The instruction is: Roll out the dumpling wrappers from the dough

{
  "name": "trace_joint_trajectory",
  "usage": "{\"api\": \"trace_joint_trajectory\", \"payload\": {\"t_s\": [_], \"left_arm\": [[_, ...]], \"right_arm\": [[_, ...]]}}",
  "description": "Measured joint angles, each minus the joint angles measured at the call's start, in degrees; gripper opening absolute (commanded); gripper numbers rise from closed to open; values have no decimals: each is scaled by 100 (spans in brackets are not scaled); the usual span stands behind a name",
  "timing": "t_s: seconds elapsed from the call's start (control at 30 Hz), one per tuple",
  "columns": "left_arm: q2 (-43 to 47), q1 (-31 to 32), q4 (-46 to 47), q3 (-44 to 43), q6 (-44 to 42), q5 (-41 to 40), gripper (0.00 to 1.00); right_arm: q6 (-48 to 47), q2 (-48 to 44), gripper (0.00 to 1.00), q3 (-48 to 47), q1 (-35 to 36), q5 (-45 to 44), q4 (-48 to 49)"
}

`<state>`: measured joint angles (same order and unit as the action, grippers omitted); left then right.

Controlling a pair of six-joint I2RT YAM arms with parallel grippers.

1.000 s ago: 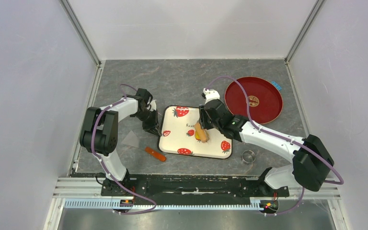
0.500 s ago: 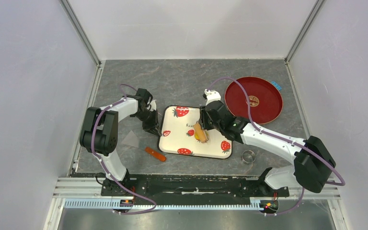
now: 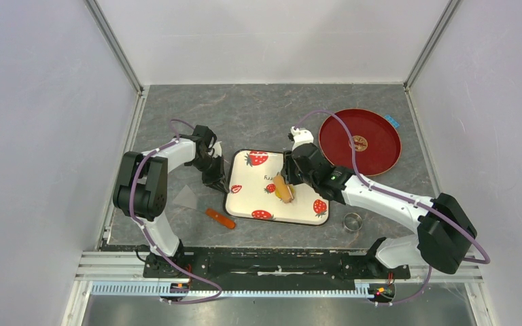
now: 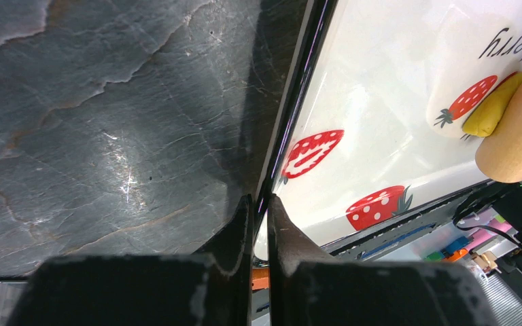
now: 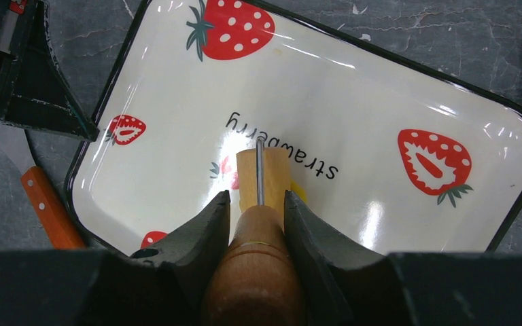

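Observation:
A white strawberry-print tray lies between the arms. My left gripper is shut on the tray's black left rim. My right gripper is shut on the handle of the tan wooden roller. The roller's barrel lies on the tray over the yellow dough. Only a sliver of dough shows beside the barrel; the rest is hidden under it. No dumpling wrappers are in view.
A red round plate sits at the back right. A small metal ring cutter lies off the tray's near right corner. An orange-handled scraper lies on the grey table by the tray's near left corner.
The right gripper and roller have edged slightly toward the left side of the tray over the dough. The left gripper has stayed on the rim.

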<state>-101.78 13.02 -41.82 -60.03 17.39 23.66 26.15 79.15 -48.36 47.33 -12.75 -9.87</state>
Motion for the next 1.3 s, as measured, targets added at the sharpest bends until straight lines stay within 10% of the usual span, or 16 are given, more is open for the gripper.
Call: {"api": "trace_joint_trajectory", "payload": {"t_s": [0.53,0.93,1.3], "left_arm": [[0,0,2,0,2,0,2],[103,63,31,24,0,-142,3],[883,120,284,138,-7,-457,41]], "right_arm": [[673,306,0,-94,229,946,94],[260,1121,0,-1749,-367,1318,-1746],[-118,1429,0,-2767,-693,1360,-2702]]}}
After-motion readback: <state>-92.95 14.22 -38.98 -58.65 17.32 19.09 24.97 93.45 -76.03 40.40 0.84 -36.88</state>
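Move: My right hand holds the roller's handle with the yellow dough about 9 cm below it, 2 cm back and 1 cm to its left. The roller lies on the dough, some 7 cm below the hand, 1 cm back and 2 cm left. The red plate is roughly 20 cm right and 13 cm ahead. From my left hand, closed on the tray's left rim, the dough is about 17 cm right and 1 cm back; the orange scraper handle is 8 cm back, 2 cm left. With my right hand keeping its grip on the handle, I draw the roller back and left over the dough, about 5 cm and slightly down. Then I reverse, swinging the handle forward and somewhat right while rising about 4 cm, tipping the wrist down some 15 degrees. Late on, my left hand opens, lets go of the tray rim and lifts about 3 cm, edging forward. ##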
